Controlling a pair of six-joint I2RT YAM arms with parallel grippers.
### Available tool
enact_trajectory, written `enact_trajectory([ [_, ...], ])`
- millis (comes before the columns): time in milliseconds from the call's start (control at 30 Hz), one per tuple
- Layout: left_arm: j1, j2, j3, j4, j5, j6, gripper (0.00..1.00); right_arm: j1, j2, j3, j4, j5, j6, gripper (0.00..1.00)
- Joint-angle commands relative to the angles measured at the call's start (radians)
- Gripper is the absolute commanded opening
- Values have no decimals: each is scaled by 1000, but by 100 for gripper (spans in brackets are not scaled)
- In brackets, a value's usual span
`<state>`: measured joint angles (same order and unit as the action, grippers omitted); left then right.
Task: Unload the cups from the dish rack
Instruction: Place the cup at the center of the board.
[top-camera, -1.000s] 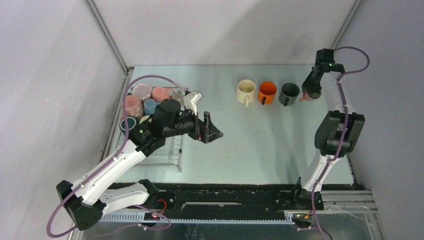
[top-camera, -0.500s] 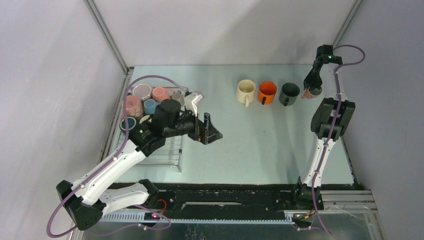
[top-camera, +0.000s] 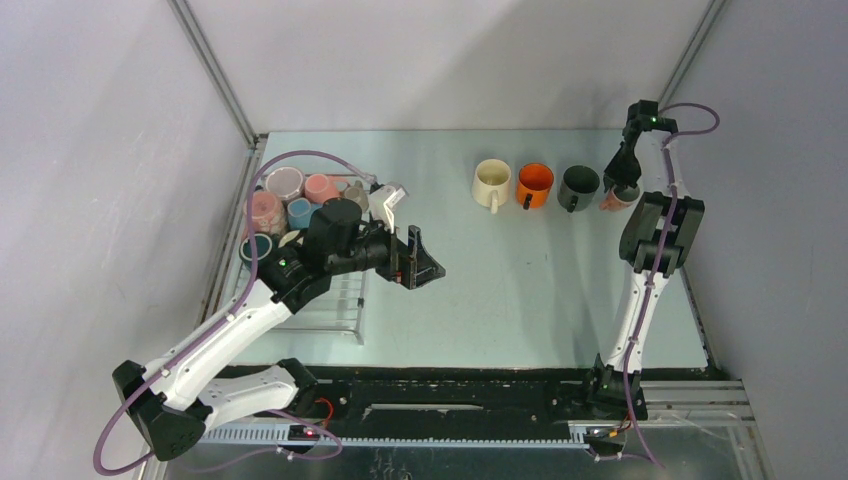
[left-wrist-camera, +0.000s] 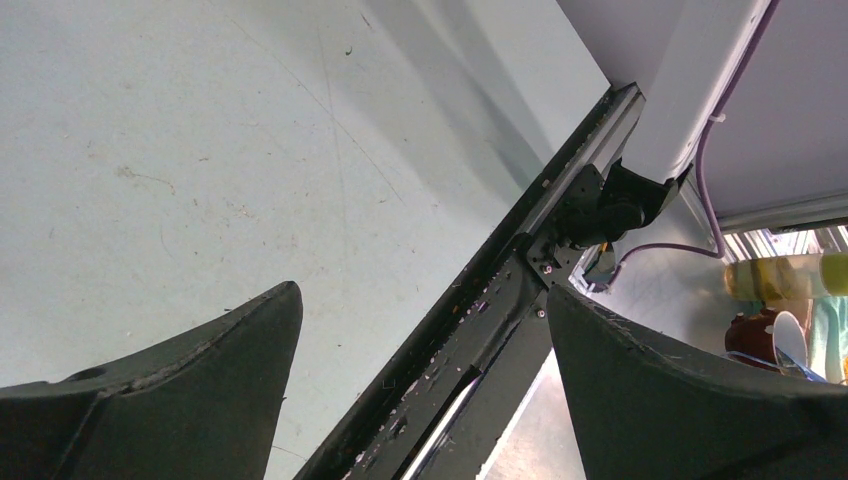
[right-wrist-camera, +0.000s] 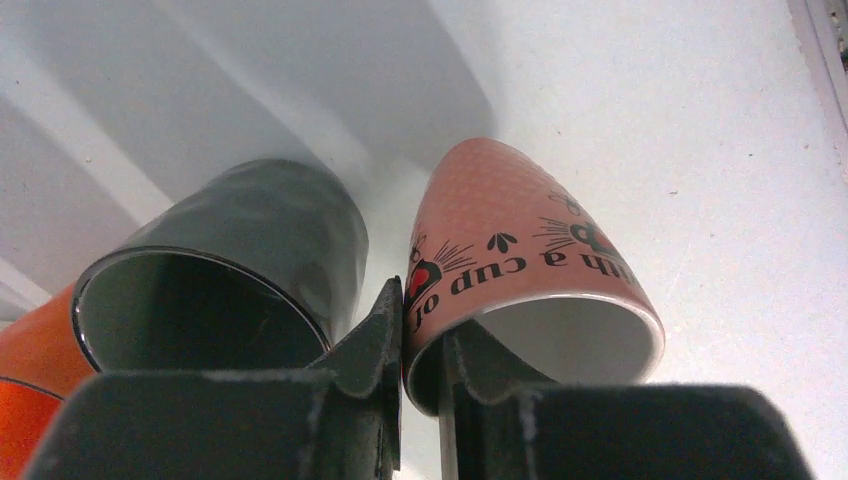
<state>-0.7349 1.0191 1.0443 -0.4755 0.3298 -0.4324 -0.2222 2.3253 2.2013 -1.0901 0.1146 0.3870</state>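
Note:
My right gripper (right-wrist-camera: 420, 300) is shut on the rim of a pink printed cup (right-wrist-camera: 520, 240), one finger outside the wall and one inside. That pink cup (top-camera: 617, 197) is at the right end of a row on the table, close beside a dark green cup (top-camera: 578, 185). An orange cup (top-camera: 535, 184) and a cream cup (top-camera: 491, 183) continue the row to the left. The dish rack (top-camera: 335, 310) at the left holds several cups, among them a lilac-white one (top-camera: 285, 182) and a pink one (top-camera: 320, 187). My left gripper (top-camera: 420, 258) hangs open and empty over the table, right of the rack.
The table's right edge runs close to the right of the pink cup, and the enclosure post is behind it. The left wrist view looks over bare table (left-wrist-camera: 200, 150) to the black front rail (left-wrist-camera: 480, 330). The left arm lies across the rack's near part.
My right arm has drawn its elbow in and down while the pink cup sank to the table beside the dark green cup. My left arm has not moved.

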Motion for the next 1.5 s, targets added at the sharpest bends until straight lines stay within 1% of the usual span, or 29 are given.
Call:
enact_trajectory([
  [0, -3, -2, 65, 15, 20, 29, 100, -6, -6, 35, -2, 9, -12, 21],
  [100, -4, -2, 63, 15, 17, 28, 100, -5, 0, 34, -3, 5, -15, 25],
  [300, -4, -1, 62, 15, 13, 26, 100, -6, 13, 43, -4, -3, -20, 29],
  [533, -4, -1, 63, 15, 9, 28, 100, -6, 35, 80, -19, -4, -23, 36],
  [933, -3, 9, 82, 10, -10, 29, 100, -5, 5, 160, -37, -10, -22, 56],
  [1033, -4, 12, 92, 3, -25, 32, 100, -5, -10, 178, -40, -9, -16, 58],
  [1167, -2, 12, 111, -4, -61, 32, 100, -5, -24, 235, -75, -3, -13, 64],
  [1300, -3, 12, 131, -17, -101, 28, 100, 0, -105, 213, -80, -5, -6, 68],
  [1467, -2, 15, 168, -59, -180, 22, 100, 39, -285, 63, -30, 17, -5, 82],
])
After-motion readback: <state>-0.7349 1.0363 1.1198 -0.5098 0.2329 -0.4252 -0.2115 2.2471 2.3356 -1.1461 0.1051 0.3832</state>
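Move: The right hand has the left side of the pink cup's rim between its fingers; the cup's middle lies about 3 cm to its right, 1 cm back and 4 cm below. The dark cup stands some 6 cm to the hand's left and level with it in reach, the orange cup about 16 cm to its left in the same row, both middles about 4 cm down. From the empty left hand the pink cup is roughly 27 cm ahead, 45 cm right and 22 cm below. The right hand lets go of the pink cup's rim, its fingers opening from nearly shut to most of the way while the hand first stays almost in place, then eases about 2 cm forward and climbs clear, drawing back a little late on, to end some 8 cm higher with the fingers tilted about 10 degrees more forward. Late on, the left hand, still wide open and empty, starts a small move of about 2 cm forward and up over the near part of the board. ##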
